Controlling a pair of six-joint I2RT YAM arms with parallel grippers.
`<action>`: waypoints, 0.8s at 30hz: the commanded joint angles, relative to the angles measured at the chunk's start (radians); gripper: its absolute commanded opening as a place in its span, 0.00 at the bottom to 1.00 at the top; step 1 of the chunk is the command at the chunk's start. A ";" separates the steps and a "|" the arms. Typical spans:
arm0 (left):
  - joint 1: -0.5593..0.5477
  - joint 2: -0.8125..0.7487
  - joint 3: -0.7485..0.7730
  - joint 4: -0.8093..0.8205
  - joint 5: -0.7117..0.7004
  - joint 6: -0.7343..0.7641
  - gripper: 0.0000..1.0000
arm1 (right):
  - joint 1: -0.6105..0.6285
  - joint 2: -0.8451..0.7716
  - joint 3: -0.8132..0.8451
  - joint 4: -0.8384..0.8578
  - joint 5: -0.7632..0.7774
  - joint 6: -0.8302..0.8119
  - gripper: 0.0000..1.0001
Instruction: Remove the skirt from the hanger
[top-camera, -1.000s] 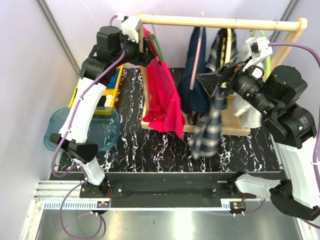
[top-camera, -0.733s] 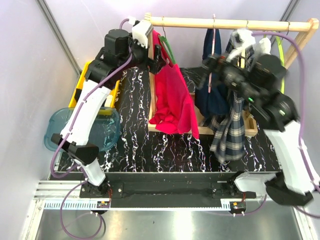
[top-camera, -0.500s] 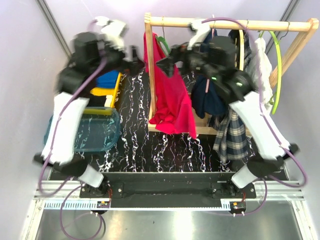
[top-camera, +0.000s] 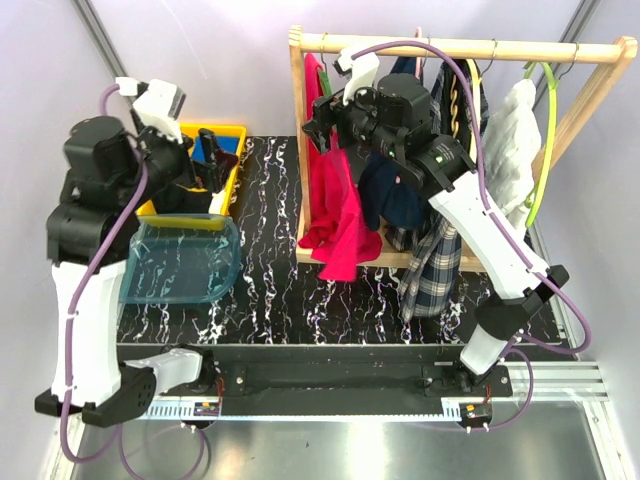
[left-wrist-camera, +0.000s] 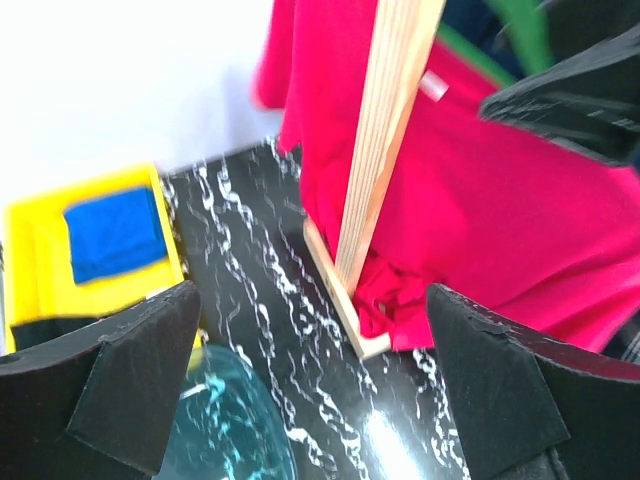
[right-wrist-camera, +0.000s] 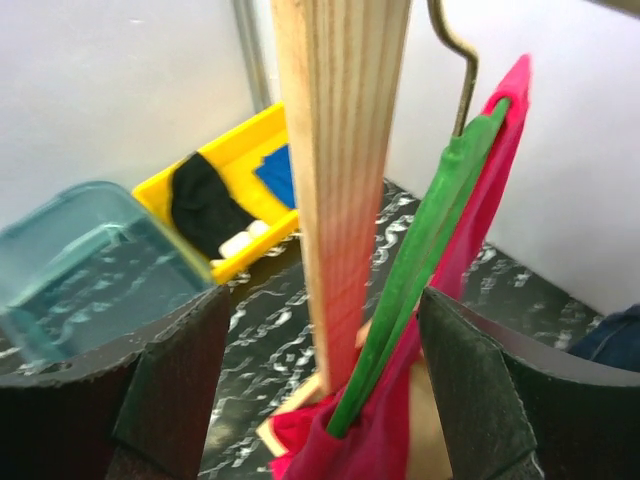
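The red skirt hangs from the wooden rail (top-camera: 520, 48), its hem just past the rack's base. A green hanger shows at its top, partly hidden by my right arm. My right gripper (top-camera: 318, 125) is open and empty at the rack's left post, right at the skirt. In the right wrist view the gripper (right-wrist-camera: 320, 390) straddles the green hanger; the skirt is between the fingers. My left gripper (top-camera: 212, 160) is open and empty over the yellow bin. It is also open in the left wrist view (left-wrist-camera: 320, 400).
A navy plaid garment on a pale yellow hanger hangs from the rail. A navy garment (top-camera: 395, 195) hangs beside the skirt, and a white garment (top-camera: 505, 135) on a lime hanger at the right. A yellow bin (top-camera: 232, 175) and teal tub (top-camera: 185, 260) stand left.
My left arm has pulled back from the rack's left post to above the yellow bin. My right arm has swung left from the plaid garment to the left post. The skirt still hangs.
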 joint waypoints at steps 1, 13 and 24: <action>0.009 0.018 -0.023 -0.007 0.034 -0.034 0.99 | 0.012 -0.010 0.049 0.027 0.091 -0.122 0.82; 0.009 0.023 -0.057 -0.006 0.082 -0.037 0.99 | 0.015 0.025 0.050 0.060 0.191 -0.174 0.00; 0.009 0.060 -0.028 0.002 0.096 -0.046 0.99 | 0.020 -0.065 0.167 0.116 0.229 -0.260 0.00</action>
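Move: The green hanger holding the red garment stands just past the right hand's open fingers, about 3 cm ahead and 2 cm to the right, at finger height. The red garment hangs below, its middle some 3 cm ahead, 3 cm right and 17 cm down. The rack's left post is about 5 cm ahead and 4 cm left, the navy garment roughly 4 cm ahead and 14 cm right. From the left hand the green hanger lies some 10 cm ahead and 19 cm right. The right hand shuts its wide-open fingers on the green hanger, pinching it while easing about 3 cm forward and 3 cm to the right, rolling and swinging clockwise some 15 degrees in all; it then starts upward, gaining 1.5 cm. The left hand, open and empty, sinks about 3.5 cm and tips down slightly, drifting a little right and forward. ##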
